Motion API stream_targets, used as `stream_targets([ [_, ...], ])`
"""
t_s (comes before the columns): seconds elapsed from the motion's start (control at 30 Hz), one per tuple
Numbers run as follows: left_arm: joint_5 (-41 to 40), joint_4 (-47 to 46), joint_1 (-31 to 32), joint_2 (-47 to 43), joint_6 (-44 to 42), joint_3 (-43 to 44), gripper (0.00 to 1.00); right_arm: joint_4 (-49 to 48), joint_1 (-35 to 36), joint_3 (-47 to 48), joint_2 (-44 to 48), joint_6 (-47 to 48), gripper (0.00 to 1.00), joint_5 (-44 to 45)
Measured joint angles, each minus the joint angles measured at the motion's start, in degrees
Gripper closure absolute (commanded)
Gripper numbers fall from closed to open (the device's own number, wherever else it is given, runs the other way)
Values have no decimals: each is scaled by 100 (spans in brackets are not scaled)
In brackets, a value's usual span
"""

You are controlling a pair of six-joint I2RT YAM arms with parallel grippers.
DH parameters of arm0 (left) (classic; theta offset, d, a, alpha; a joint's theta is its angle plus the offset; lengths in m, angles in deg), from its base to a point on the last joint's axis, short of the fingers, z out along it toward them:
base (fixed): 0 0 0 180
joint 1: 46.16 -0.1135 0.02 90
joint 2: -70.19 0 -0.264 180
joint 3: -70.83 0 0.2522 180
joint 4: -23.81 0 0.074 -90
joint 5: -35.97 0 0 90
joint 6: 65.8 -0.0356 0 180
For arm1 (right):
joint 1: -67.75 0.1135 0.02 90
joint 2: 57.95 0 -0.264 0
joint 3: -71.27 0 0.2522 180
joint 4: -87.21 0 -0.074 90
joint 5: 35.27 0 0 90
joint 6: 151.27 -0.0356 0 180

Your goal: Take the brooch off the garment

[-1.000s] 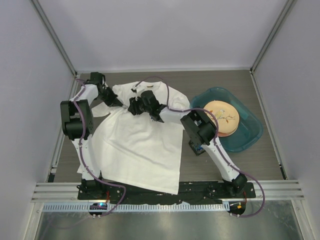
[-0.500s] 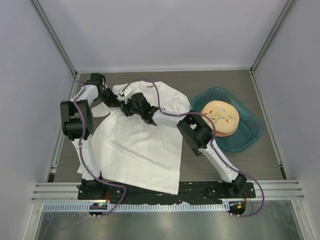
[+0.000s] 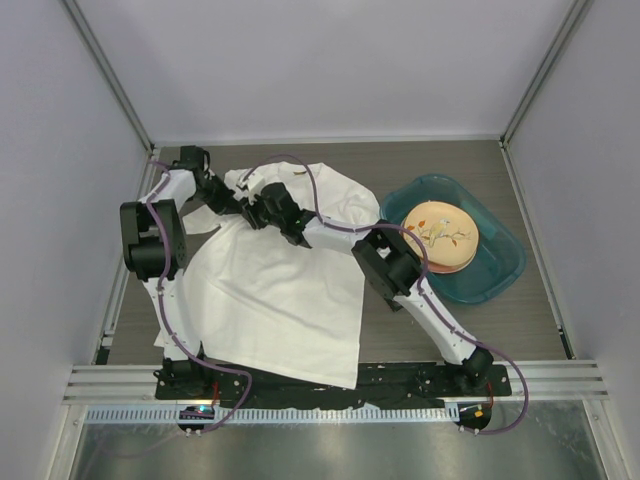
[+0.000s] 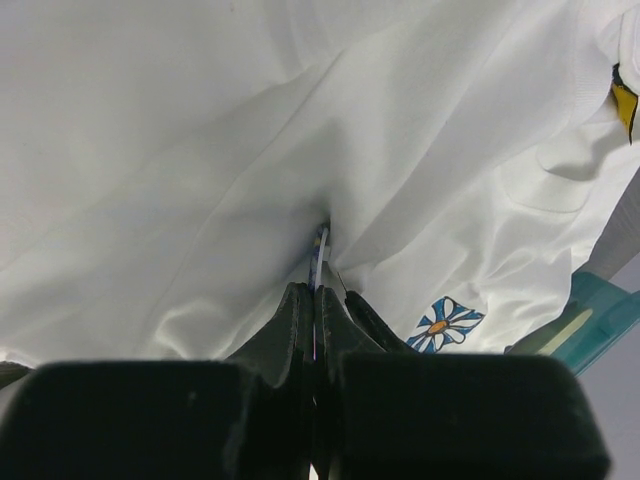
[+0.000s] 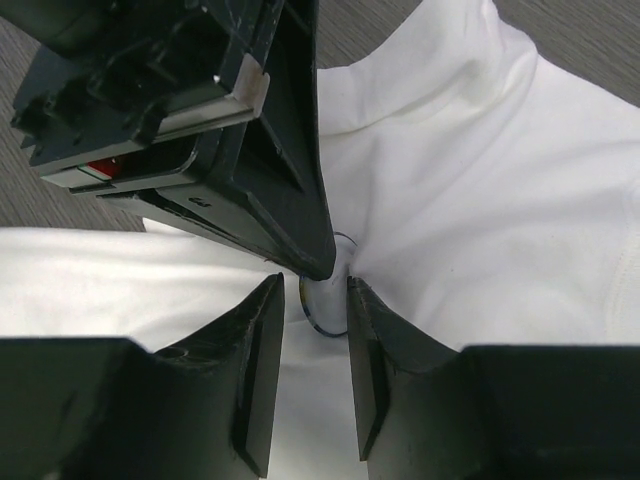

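The white garment (image 3: 280, 300) lies spread on the table, and its chest is bunched up where the two grippers meet. My left gripper (image 3: 238, 207) is shut on the brooch (image 4: 320, 250), which shows edge-on as a thin blue-and-white sliver between its tips (image 4: 316, 290). In the right wrist view the brooch (image 5: 325, 312) is a small disc with a dark-blue rim, half under the left gripper's finger (image 5: 290, 200). My right gripper (image 5: 313, 288) is open, with a finger on each side of the disc and a small gap at both. The flower print (image 4: 447, 325) lies just right of the left jaws.
A teal basin (image 3: 500, 270) holding a patterned plate (image 3: 440, 235) stands at the right of the table; its corner (image 4: 600, 310) shows in the left wrist view. The yellowish neck label (image 4: 625, 100) is at the collar. Enclosure walls bound the back and both sides.
The right arm has swung left across the shirt to meet the left gripper, and its jaws have narrowed around the brooch. The left arm has stayed put, still shut.
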Motion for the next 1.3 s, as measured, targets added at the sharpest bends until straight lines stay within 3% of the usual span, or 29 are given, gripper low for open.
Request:
stream_targets([
  [0.47,109,-46,-92,-120,127,-46,100,411,15,546,-297,-70,71,275],
  [0.57,131,-90,-92,-133,142,-68,100,498,26,640,-326,-96,77,315],
  [0.7,170,-205,-92,-157,149,-118,99,516,39,664,-328,-168,97,358],
  [0.9,262,-398,-107,-319,72,-310,62,459,-20,664,-328,-627,99,267],
  [0.93,256,-387,-107,-393,26,-334,59,411,-61,656,-328,-756,99,166],
  [1.2,17,-533,-131,-1154,-136,-531,56,-369,-693,638,-494,-2387,99,-1082],
  [1.3,-20,-649,-181,-1257,-114,-697,55,-651,-892,1215,-1036,-3220,99,-1672],
])
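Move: The brooch sits edge-on at the shut left fingertips, about 1 cm ahead of and 1 cm below the left hand. The open right fingers straddle it from the right, with its middle about 1 cm ahead, 1 cm left and 1 cm below the right hand. From the right hand, the daisy print is some 6 cm back and 16 cm right, and the collar label about 8 cm ahead and 13 cm right, both roughly 4 cm lower. Right fingers pinch the brooch; left fingers open and rise 7 cm while right draws forward some 5 cm. ##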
